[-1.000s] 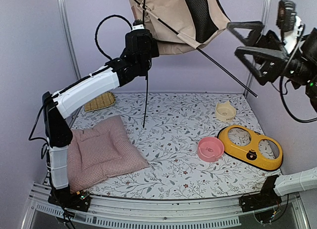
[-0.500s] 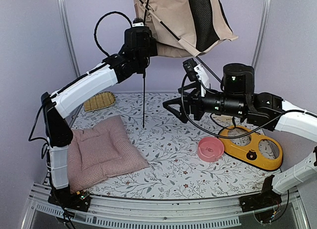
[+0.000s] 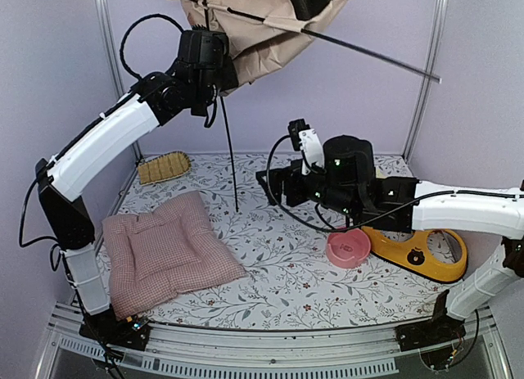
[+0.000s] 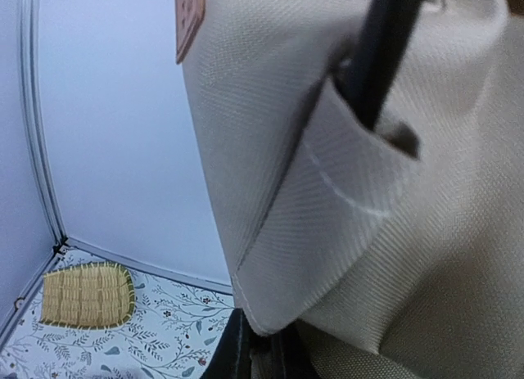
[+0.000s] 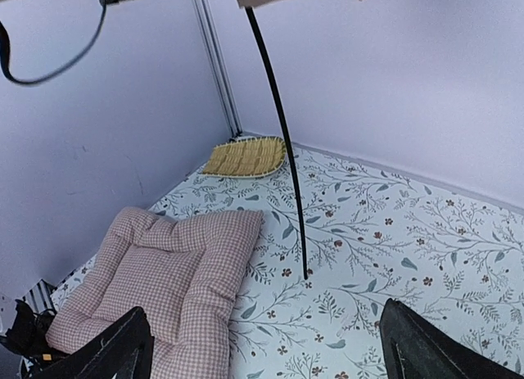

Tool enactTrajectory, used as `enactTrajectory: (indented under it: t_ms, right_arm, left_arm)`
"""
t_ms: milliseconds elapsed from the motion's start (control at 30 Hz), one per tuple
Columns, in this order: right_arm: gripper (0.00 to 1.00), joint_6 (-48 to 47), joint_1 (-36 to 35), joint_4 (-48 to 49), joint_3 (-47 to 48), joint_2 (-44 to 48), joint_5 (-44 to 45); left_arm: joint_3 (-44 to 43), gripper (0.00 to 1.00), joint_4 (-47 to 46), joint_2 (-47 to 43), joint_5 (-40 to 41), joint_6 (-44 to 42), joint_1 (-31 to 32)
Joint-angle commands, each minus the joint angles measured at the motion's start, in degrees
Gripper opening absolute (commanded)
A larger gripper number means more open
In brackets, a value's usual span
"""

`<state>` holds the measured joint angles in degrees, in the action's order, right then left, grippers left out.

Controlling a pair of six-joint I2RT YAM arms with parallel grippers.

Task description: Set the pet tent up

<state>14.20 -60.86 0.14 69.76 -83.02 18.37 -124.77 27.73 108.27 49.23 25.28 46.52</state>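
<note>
The pet tent (image 3: 254,23) is a bunch of beige fabric held high at the back, with my left gripper (image 3: 223,66) shut on it. One thin black pole (image 3: 228,150) hangs from it, its tip on or just above the table. A second pole (image 3: 377,56) sticks out to the right. In the left wrist view the fabric (image 4: 409,256) fills the middle and right of the frame, with a brown label (image 4: 189,19), a pole in a sleeve pocket (image 4: 385,51) and the left gripper (image 4: 262,358) at the bottom edge. My right gripper (image 3: 274,185) is open well above mid-table, right of the hanging pole (image 5: 282,150). Nothing sits between its fingers (image 5: 115,350).
A pink checked cushion (image 3: 164,252) lies front left, also in the right wrist view (image 5: 155,272). A woven mat (image 3: 164,166) sits back left. A pink bowl (image 3: 348,248) and a yellow double-bowl holder (image 3: 417,250) are under the right arm. Purple walls and metal uprights close in the table.
The right arm swung in from the upper right to well above mid-table, gripper still open. The left arm lifted the tent higher and to the left.
</note>
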Motion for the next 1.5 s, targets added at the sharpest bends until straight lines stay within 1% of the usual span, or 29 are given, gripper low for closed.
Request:
enactTrajectory:
  t_ms: [0,67,133,167,267,367,467,600,633,833,1033,1167,1200,1333,1467]
  right_arm:
    - [0.99,3.3,-4.1,10.9,-5.9,-2.9,9.4]
    - [1.00,3.7,-4.0,14.7,-8.0,-4.2,8.6]
    - [0.99,2.3,-2.9,20.3,-10.0,-6.4,4.3]
    - [0.99,1.9,-1.5,23.1,-10.4,-8.1,-1.5]
    - [0.99,3.1,2.5,26.6,-8.8,-14.5,-10.9]
    - [1.00,2.8,3.7,28.3,-5.2,-21.6,-14.4]
    - [0.99,2.0,4.5,29.6,-1.6,-28.3,-15.7]
    - [0.95,3.1,5.9,35.4,-0.9,-33.5,-16.4]
    - [0.94,3.0,6.1,36.2,0.7,-34.9,-16.6]
    - [0.89,0.5,6.4,36.5,8.8,-43.9,-18.2]
    - [0.79,-1.7,8.4,36.0,13.8,-49.1,-15.5]
    - [0.69,-4.4,9.2,33.9,17.2,-51.0,-16.1]
    - [0.66,-5.7,9.2,33.5,18.0,-53.2,-16.3]
    - [0.61,-8.3,9.3,31.6,21.6,-56.1,-17.9]
    - [0.57,-9.3,9.0,31.2,22.4,-57.0,-18.4]
  left_arm:
    - [0.6,0.00,14.1,0.9,-3.1,7.1,0.7]
    - [0.3,0.00,15.7,0.8,-3.5,8.4,0.8]
    - [0.2,0.00,16.4,0.6,-3.1,8.7,1.3]
    - [0.2,0.00,16.6,0.4,-2.6,8.5,1.5]
    - [-0.2,0.00,17.4,0.1,-1.1,8.1,2.2]
    - [-0.2,0.00,18.6,-0.1,0.2,8.1,2.6]
    - [-0.2,0.00,19.7,-0.3,1.7,8.1,3.1]
    - [0.0,0.00,21.3,-0.9,2.5,8.2,3.5]
    - [0.0,0.00,21.7,-1.0,2.7,8.2,3.6]
    - [0.1,0.00,22.7,-1.5,3.2,7.8,4.0]
    - [0.1,0.00,23.0,-1.7,3.9,6.7,4.2]
    - [-0.2,0.00,22.9,-1.7,4.5,5.9,4.2]
    - [-0.4,0.00,22.9,-1.7,4.6,5.7,4.1]
    - [-0.9,0.00,22.5,-1.5,4.8,4.8,4.1]
    - [-1.5,0.00,22.4,-1.2,4.8,4.2,4.2]
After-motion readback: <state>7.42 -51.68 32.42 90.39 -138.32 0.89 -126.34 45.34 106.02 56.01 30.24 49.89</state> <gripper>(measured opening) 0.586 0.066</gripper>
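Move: The right hand goes for the lower end of the pole hanging from the tent, about 16 cm ahead, 11 cm to its left and 26 cm below. On the table, some 30 cm below this hand, the checked cushion is nearly level with it, 27 cm left, the pink bowl about 21 cm right and 2 cm ahead, and the bamboo mat 38 cm ahead and 37 cm left. The pole end hangs some 38 cm beneath the left hand, a centimetre right. Still pinching the tent's sleeve corner up high, the left hand eases about 4 cm back, a little down and left, tipping slightly. The right hand drops some 24 cm while swinging forward and left, about 13 cm each, after an initial slight drawback, to the hanging pole end; its fingers close from wide open to a bit over half, with no grip on the pole yet. ##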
